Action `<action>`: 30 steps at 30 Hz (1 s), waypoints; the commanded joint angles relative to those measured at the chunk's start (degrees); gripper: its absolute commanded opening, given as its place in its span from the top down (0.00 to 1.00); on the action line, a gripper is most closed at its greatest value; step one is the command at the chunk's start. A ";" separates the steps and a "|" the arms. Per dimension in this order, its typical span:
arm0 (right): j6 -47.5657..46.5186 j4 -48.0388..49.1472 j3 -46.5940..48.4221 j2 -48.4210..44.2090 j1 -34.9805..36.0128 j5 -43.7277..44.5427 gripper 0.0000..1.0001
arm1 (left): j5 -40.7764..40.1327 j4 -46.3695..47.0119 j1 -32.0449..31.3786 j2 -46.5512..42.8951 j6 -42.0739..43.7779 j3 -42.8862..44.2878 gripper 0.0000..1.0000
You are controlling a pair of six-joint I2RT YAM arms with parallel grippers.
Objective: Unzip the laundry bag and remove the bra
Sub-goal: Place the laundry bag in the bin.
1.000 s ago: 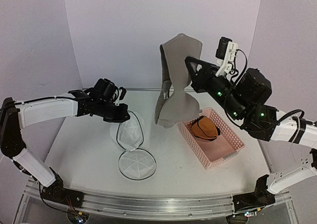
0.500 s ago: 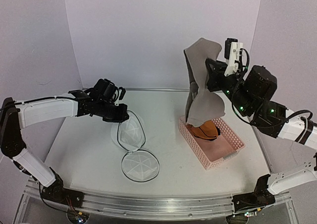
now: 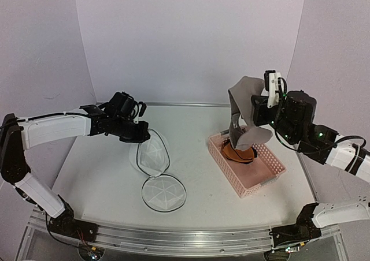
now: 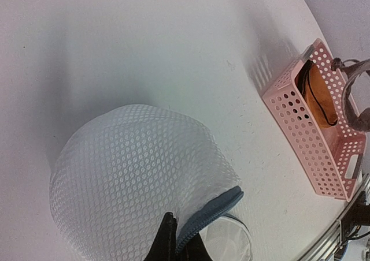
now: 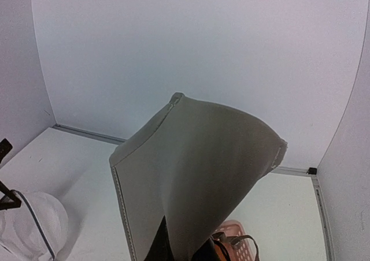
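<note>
The white mesh laundry bag lies open on the table, its lower round face flat near the front. My left gripper is shut on the bag's dark zipper rim; the mesh bulges in the left wrist view. My right gripper is shut on the beige bra and holds it over the pink basket. A separate orange item lies in the basket. In the right wrist view the bra fills the middle.
The pink perforated basket stands right of centre and also shows in the left wrist view. The purple backdrop walls enclose the table on three sides. The table's metal front rail runs along the bottom.
My right gripper has carried the bra to the right and down, and now holds it well above the pink basket. The left gripper and bag have stayed in place.
</note>
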 commanded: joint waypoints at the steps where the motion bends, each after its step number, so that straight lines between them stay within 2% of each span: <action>1: 6.36 -5.91 -2.02 -3.13 -0.19 -0.93 1.00 | -1.27 -0.22 -0.18 -0.23 0.85 -0.13 1.00; 8: 14.17 -13.99 -6.43 -7.16 -0.19 1.70 1.00 | -0.90 -0.29 -0.22 0.81 0.94 0.78 1.00; 14: 19.29 -16.49 -10.20 -6.50 -0.55 2.98 1.00 | -0.33 -0.31 -0.18 1.45 0.86 1.57 1.00; 21: 21.50 -17.41 -8.53 1.60 -4.14 -1.62 1.00 | -0.04 -0.49 -0.18 0.66 0.90 1.50 1.00; 30: 22.24 -17.82 -3.16 14.94 -10.50 -9.18 0.95 | -0.35 -0.68 -0.18 -1.03 0.73 -0.50 1.00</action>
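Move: The right hand holds the grey bra high over the bin, whose middle is some 28 cm below it, about 4 cm to its right and 1 cm back. The orange piece in the bin lies about 3 cm ahead of this hand, level sideways, 28 cm down. The mesh laundry bag stands roughly 34 cm to its left, 1 cm ahead, 29 cm down. From the left hand the bin is about 38 cm to the right, 2 cm back, 11 cm down. Still pinching the grey bra near its middle, the right hand lowers it into the bin, sinking about 20 cm and easing some 5 cm to the right. On the way it draws back about 3 cm, then comes forward again, while the wrist tips the fingers down about 35 degrees and turns slightly clockwise. The fingers stay shut. ##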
